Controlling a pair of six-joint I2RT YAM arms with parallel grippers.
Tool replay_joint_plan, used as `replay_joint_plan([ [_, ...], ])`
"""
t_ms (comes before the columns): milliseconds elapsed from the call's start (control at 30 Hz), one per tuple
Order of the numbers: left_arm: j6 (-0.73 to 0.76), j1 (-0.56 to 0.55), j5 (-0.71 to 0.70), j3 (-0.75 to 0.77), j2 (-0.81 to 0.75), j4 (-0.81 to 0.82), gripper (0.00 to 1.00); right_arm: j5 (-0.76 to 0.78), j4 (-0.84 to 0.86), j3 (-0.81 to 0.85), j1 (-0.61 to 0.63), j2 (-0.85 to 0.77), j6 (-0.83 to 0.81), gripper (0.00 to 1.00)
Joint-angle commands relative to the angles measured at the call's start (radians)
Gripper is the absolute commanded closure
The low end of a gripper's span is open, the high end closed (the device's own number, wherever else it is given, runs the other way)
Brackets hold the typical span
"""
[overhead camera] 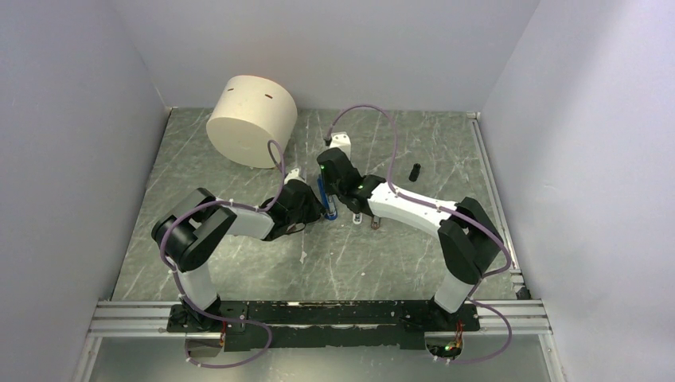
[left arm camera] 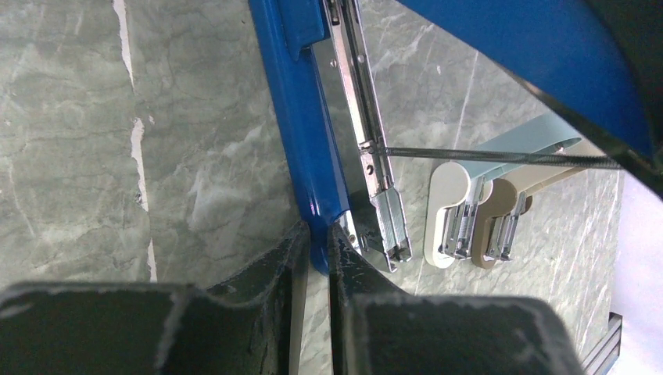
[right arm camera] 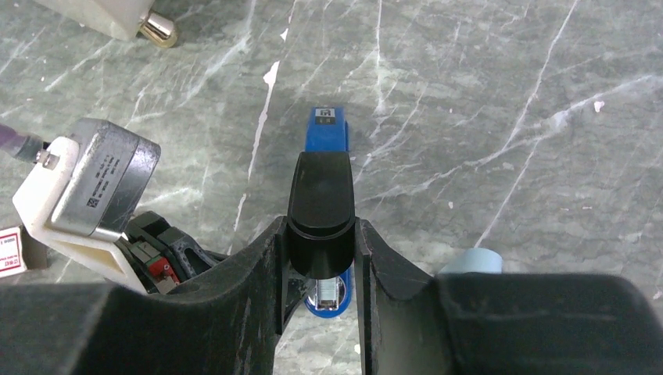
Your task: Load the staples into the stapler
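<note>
The blue stapler [overhead camera: 326,203] lies open in the middle of the table between both arms. My left gripper [left arm camera: 318,234] is shut on the rim of its blue base [left arm camera: 301,133], next to the bare metal magazine [left arm camera: 367,156]. My right gripper [right arm camera: 320,226] is shut on the black end of the stapler's top cover, lifted above the blue base [right arm camera: 328,133]. The blue top cover [left arm camera: 547,55] hangs over the magazine. The red-and-white box of the staples [right arm camera: 9,254] shows at the left edge of the right wrist view. I cannot make out the staple block itself.
A small beige piece [left arm camera: 449,211] and a pale-blue piece [left arm camera: 539,137] lie just right of the stapler. A large beige cylinder [overhead camera: 251,119] stands at the back left. A small black cylinder [overhead camera: 415,172] sits at the right. Walls enclose three sides.
</note>
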Motion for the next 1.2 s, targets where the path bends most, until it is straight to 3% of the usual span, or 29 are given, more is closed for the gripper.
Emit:
replay_joint_plan([
  [0,0.031,-0.004,-0.052,-0.039,0.05,-0.184,0.81,0.021,0.047,-0.018,0.013,-0.053,0.021,0.85],
  [733,0.027,0.0,-0.053,-0.038,0.046,-0.187,0.81,0.018,0.054,-0.126,0.053,-0.018,0.039,0.84],
  [1167,-0.002,0.033,0.064,-0.055,-0.017,-0.169,0.76,-0.01,0.056,-0.187,0.057,0.028,0.099,0.83],
])
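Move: The right hand pinches the black tip of the stapler's raised lid. The base's near end, where the lid is to close, lies about 6 cm back, 1 cm to the right and 12 cm below that hand. The light-blue stapler stands some 7 cm to the right of the base's near end and 3 cm farther out, and the brown stapler 5 cm to the right of the light-blue one. The left fingertips are already at that near end, its middle barely 1 cm to their right. The right hand keeps its pinch on the lid's black tip and swings it down and back in an arc, about 5.5 cm down and 4 cm towards its base, gathering speed and tipping its fingers some 5 degrees further down as it nears the magazine's open end. The left hand stays put with its fingertips on the near end of the blue base, holding it against the closing lid. ##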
